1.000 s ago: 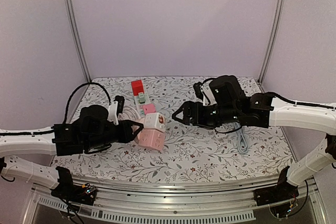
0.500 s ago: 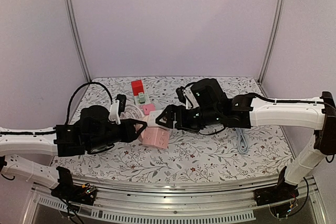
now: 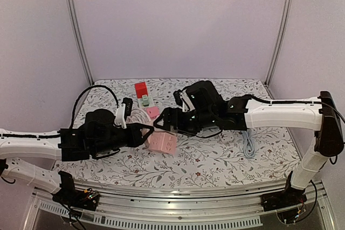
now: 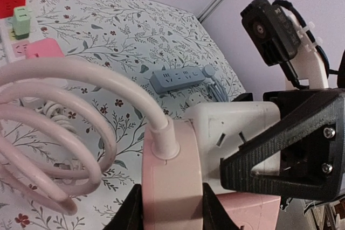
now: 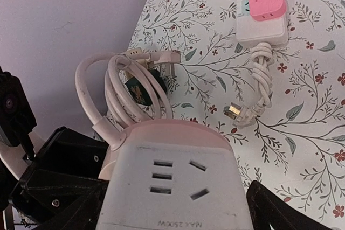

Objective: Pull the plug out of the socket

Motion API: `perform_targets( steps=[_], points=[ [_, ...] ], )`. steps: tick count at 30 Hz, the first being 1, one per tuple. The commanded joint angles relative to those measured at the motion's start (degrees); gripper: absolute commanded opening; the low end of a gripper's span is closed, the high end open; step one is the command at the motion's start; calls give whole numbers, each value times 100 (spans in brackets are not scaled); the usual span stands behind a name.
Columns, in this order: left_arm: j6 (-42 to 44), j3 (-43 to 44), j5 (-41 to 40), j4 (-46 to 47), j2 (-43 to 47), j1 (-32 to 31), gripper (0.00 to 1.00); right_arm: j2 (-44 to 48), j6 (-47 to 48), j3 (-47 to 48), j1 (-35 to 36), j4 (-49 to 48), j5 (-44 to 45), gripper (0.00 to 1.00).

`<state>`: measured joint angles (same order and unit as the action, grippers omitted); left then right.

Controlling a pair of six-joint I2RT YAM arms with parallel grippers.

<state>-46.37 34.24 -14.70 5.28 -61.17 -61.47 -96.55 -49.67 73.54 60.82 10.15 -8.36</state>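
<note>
A flat pink plug (image 4: 170, 181) with a coiled pale cord (image 4: 59, 127) is seated in one face of a white cube socket (image 4: 232, 127). My left gripper (image 4: 170, 211) is shut on the plug, one finger on each flat side. In the top view the left gripper (image 3: 144, 132) holds the plug left of the white cube (image 3: 160, 123). My right gripper (image 5: 172, 211) stands open with its fingers (image 5: 272, 208) on either side of the white cube (image 5: 172, 181); a narrow gap shows at the right finger. The pink plug rim (image 5: 161, 130) lies just behind the cube.
A pink cube socket (image 3: 161, 144) lies below the white one. A white power strip (image 5: 261, 20) carrying red, green and pink adapters stands at the back, its cord's plug (image 5: 234, 112) loose on the cloth. A grey power strip (image 4: 178, 78) and cable (image 3: 248, 146) lie to the right.
My right arm has swung left from the table's middle right until its jaws straddle the white cube. The left gripper, still holding the plug, has shifted slightly right.
</note>
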Motion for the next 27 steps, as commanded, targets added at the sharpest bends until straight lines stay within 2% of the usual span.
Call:
perform_targets(
  steps=[1, 6, 12, 16, 22, 27],
  points=[
    [-18, 70, 71, 950, -27, -87, 4, -238, -232, 219, 44, -137, -99, 86],
    [-51, 47, 128, 1018, -93, -89, 4, -270, -295, 208, 52, -203, -95, 68],
    [-97, -101, 141, 958, 141, -84, 3, 12, -239, -65, 48, -330, 313, 47],
    [107, -173, 540, 942, 313, -60, 4, 79, -165, -80, 48, -400, 293, 34],
    [-15, -326, 1073, 1025, 633, 124, 4, 269, 315, -124, 49, -556, 150, 31],
    [76, -226, 1136, 672, 598, 162, 4, 315, 432, -112, 48, -552, 0, 31]
  ],
)
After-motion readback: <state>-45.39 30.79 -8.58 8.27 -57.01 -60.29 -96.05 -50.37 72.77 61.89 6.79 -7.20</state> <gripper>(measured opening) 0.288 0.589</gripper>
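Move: The right hand's open fingers already straddle the white plug, whose middle lies about 1 cm to their left and 1 cm below them, level fore and aft. The pink corded socket behind it is some 4 cm left, 2 cm back and 1 cm down, the pink cube plug about 5 cm back and 3 cm lower, and the white power strip roughly 16 cm ahead, 8 cm left and 18 cm down. From the left hand, which holds the socket, the white plug is about 5 cm right and 1 cm ahead. The right hand edges barely half a centimetre left and down onto the white plug while its fingers close from nearly wide open to a little over half, pinching the plug's sides as the left hand keeps its grip on the pink socket and also sinks about half a centimetre. Once the plug is gripped, both hands carry the joined pieces up and back together, each about 1.5 cm up and 1 cm back, the left wrist turning some 5 degrees clockwise, with no pulling apart yet. ##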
